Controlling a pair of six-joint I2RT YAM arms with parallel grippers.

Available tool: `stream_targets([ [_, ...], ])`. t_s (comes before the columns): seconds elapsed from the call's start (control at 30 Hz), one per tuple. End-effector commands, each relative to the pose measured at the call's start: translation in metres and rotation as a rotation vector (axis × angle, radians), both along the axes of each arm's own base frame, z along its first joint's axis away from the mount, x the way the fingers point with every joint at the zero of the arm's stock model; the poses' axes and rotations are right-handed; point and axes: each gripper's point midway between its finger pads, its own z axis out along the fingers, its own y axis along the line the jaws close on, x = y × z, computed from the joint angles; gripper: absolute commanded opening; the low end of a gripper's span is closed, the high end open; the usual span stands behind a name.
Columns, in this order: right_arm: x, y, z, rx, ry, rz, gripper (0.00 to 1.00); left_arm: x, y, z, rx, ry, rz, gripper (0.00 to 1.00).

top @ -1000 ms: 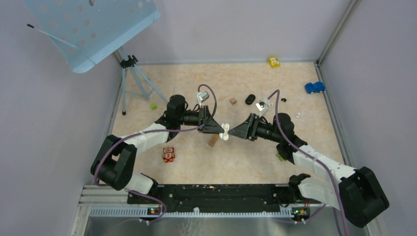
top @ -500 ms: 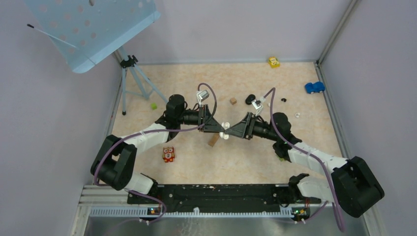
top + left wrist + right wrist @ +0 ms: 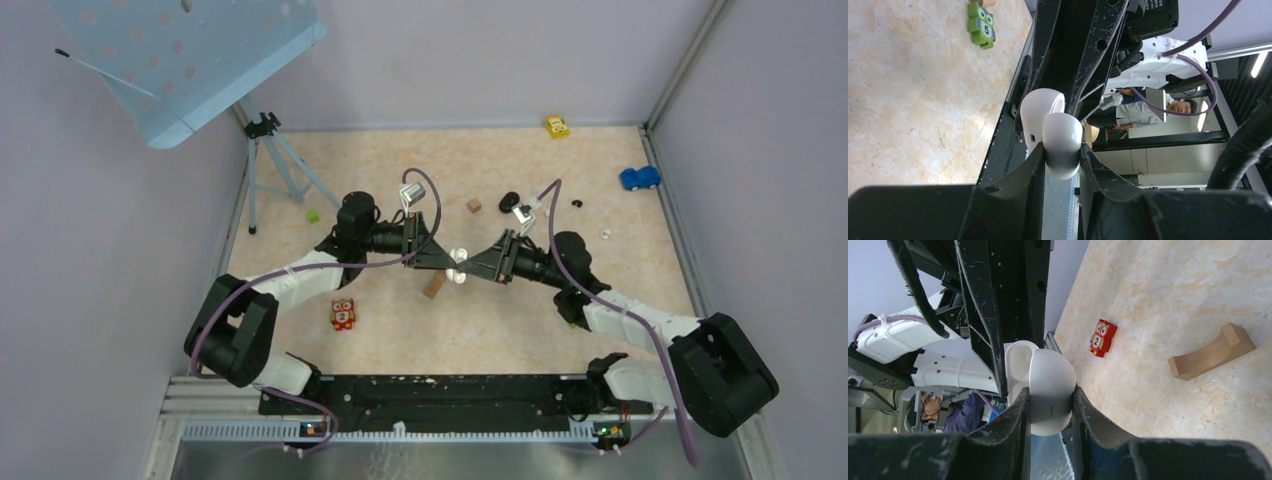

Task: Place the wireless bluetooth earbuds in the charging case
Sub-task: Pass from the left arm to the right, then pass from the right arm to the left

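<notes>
The white charging case [image 3: 458, 266] hangs above the table between both arms, hinged open. My left gripper [image 3: 451, 261] is shut on one rounded half [image 3: 1062, 142]. My right gripper [image 3: 467, 269] is shut on the other half [image 3: 1052, 387], and the hollow inside of the first half [image 3: 1018, 360] shows beside it. Two of the wireless bluetooth earbuds lie on the table at the right, well away from both grippers: a tiny black earbud [image 3: 577, 203] and a tiny white earbud [image 3: 604, 234]. I cannot tell whether anything sits inside the case.
A wooden arch block [image 3: 434, 286] lies under the case and a red owl block [image 3: 342, 314] nearer the front left. A black oval thing [image 3: 509, 201] and a small wooden cube [image 3: 473, 205] lie behind. A blue toy car [image 3: 639, 178], a yellow toy car [image 3: 557, 126] and a tripod [image 3: 270, 160] stand at the edges.
My right gripper has moved left up to the case and shut on its free half. The left gripper has kept its hold and place.
</notes>
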Motion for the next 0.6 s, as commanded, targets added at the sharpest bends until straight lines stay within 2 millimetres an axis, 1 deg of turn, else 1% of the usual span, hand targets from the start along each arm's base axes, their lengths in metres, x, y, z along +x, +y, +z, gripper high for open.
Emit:
stream_targets([
  [0.0,-0.0031,0.0027,0.0173,0.055,-0.075,0.011,0.05,0.0024,-0.0025,0.0113,-0.032,-0.055,-0.002,0.36],
  [0.1,-0.0037,0.0021,0.0157,0.054,-0.068,0.008,0.03,0.0017,-0.0016,0.0117,-0.035,-0.058,0.001,0.51],
  [0.23,-0.0036,0.0019,0.0152,0.053,-0.067,0.007,0.02,0.0023,-0.0005,0.0155,-0.040,-0.073,0.015,0.53],
  [0.33,-0.0036,0.0020,0.0156,0.054,-0.067,0.007,0.02,0.0019,-0.0004,0.0164,-0.040,-0.076,0.021,0.50],
  [0.4,-0.0038,0.0019,0.0158,0.054,-0.067,0.008,0.02,0.0021,0.0001,0.0159,-0.038,-0.073,0.021,0.49],
  [0.5,-0.0042,0.0015,0.0152,0.054,-0.065,0.007,0.01,0.0012,0.0008,0.0133,-0.031,-0.073,0.015,0.56],
  [0.57,-0.0043,0.0012,0.0159,0.057,-0.066,0.005,0.01,0.0002,0.0015,0.0094,-0.018,-0.070,0.012,0.56],
])
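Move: Shut on the open charging case from opposite sides, both hands already hold it: its middle lies about 1 cm to the left hand's right and 1 cm to the right hand's left, level with both. From the left hand, the brown wooden arch lies on the table some 20 cm below, 6 cm ahead and 3 cm left; at that same table height, the red owl is about 2 cm back and 22 cm left. Opening its fingers from about a third to a bit over half of their range, the left hand lets go of the near half of the charging case, staying in place without drawing away. The right hand keeps its pinch on the case and holds still. ##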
